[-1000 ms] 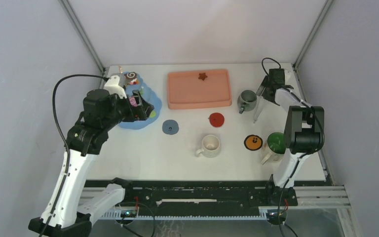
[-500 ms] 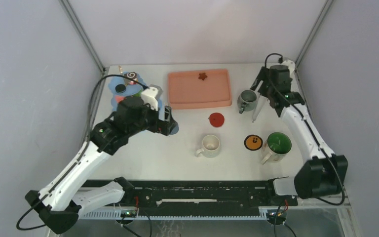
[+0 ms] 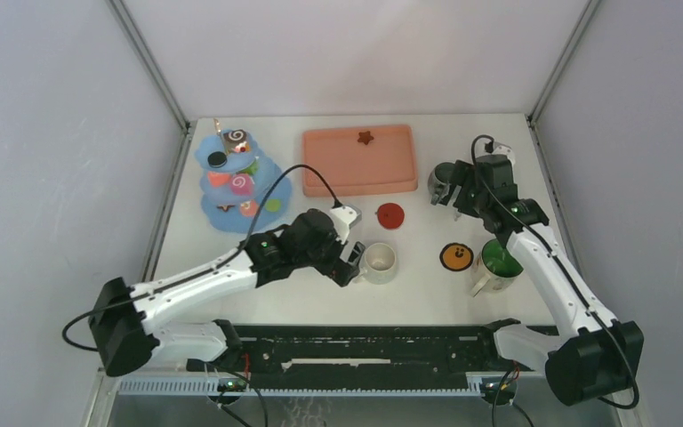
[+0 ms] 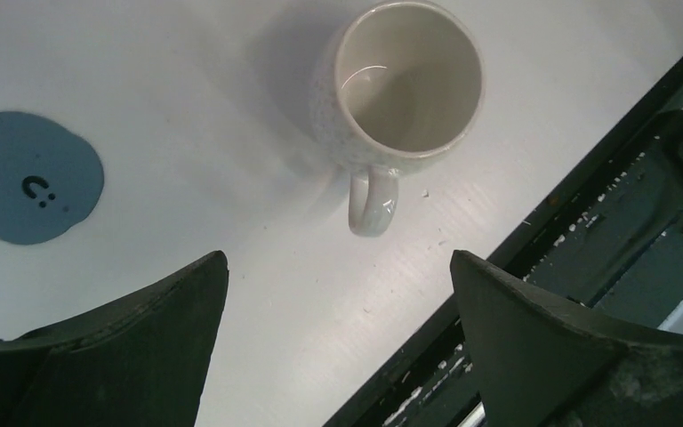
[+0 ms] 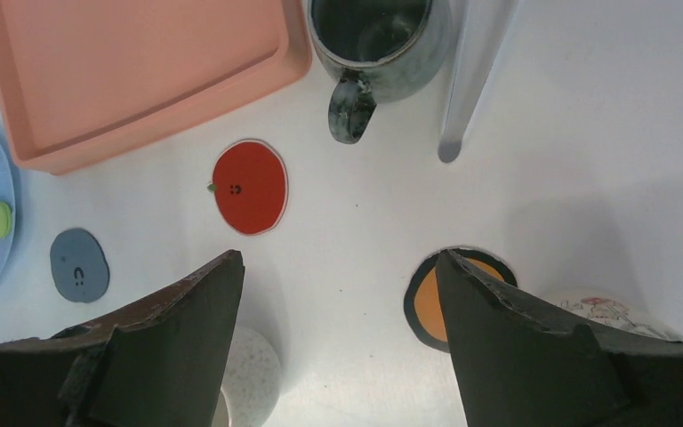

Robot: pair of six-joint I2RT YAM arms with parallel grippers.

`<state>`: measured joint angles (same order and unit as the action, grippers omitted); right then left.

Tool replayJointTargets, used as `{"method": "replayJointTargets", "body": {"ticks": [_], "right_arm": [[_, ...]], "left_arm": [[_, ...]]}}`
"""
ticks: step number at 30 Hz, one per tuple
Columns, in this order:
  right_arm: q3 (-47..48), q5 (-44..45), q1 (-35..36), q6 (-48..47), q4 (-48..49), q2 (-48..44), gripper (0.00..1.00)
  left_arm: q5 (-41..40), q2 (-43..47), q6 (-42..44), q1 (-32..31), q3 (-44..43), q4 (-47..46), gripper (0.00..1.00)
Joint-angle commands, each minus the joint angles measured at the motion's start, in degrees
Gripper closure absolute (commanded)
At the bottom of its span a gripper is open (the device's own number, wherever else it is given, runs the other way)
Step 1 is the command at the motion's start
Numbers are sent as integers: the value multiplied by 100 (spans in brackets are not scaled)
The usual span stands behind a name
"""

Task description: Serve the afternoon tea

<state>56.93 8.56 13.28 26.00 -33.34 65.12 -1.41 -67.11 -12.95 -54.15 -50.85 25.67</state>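
Observation:
The cream mug (image 3: 380, 261) stands upright at the front centre, its handle toward the left. My left gripper (image 3: 349, 258) is open and empty just left of it; in the left wrist view the mug (image 4: 407, 80) lies ahead of the gripper (image 4: 338, 260). My right gripper (image 3: 449, 189) is open and empty, hovering over the grey mug (image 5: 378, 36). The green mug (image 3: 498, 260) stands at the front right. The blue tiered tower (image 3: 236, 178) holds several pastries at the back left. A star pastry (image 3: 365, 137) lies on the salmon tray (image 3: 360, 165).
Red coaster (image 3: 390, 214) and orange coaster (image 3: 455, 256) lie on the table; a blue coaster (image 4: 31, 178) lies left of the cream mug. Metal tongs (image 5: 476, 76) lie right of the grey mug. The black rail (image 3: 365, 342) runs along the near edge.
My left arm has swung from the blue tower right and nearer, down to the cream mug. My right arm has come forward from the back right corner to above the grey mug.

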Motion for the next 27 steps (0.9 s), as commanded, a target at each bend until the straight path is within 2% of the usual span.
{"method": "replayJointTargets", "body": {"ticks": [1,11,14,19,21,24,27], "right_arm": [[-60,-46,-74,35,-72,-344,14],[-516,-562,-871,-79,89,-669,14],[-559,-599,-967,-132,86,-757,13],[-601,-633,-1054,-153,99,-784,14],[-627,-646,-1071,-152,120,-782,14],[-659,-706,-1077,-139,162,-773,14],[-667,-796,-1076,-99,210,-743,14]], "left_arm": [[-168,-543,153,-52,49,-853,1],[210,-1778,-82,-315,-172,-1271,12],[-3,-2007,-47,-445,-381,-1097,18],[-35,-2231,4,-490,-536,-1004,36],[-60,-2282,20,-491,-575,-975,48],[-202,-2240,5,-487,-622,-923,76],[-382,-2097,-31,-491,-680,-805,96]]}}
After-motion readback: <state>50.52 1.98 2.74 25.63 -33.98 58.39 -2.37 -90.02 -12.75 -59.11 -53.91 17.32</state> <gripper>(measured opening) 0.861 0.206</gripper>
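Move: Below and to the right of the open left hand stands the white mug, its middle about 3 cm ahead, 10 cm right and 10 cm down; its handle, nearer, is level with the hand, 5 cm right and 9 cm down. The blue coaster lies about 13 cm ahead and 7 cm left, the red coaster 16 cm ahead and 13 cm right, both some 14 cm down. From the right hand the mug is roughly 9 cm back, 22 cm left and 13 cm down. Sinking some 10 cm while shifting about 5 cm right, the left hand comes down onto the white mug's handle, its left side rolling up and its fingers tipping steeper by about 10 degrees. The fingers narrow on the way, then shut to pinch the handle from both sides as the hand eases up slightly. Empty and open, the right hand draws off about 4 cm right and a little back. ##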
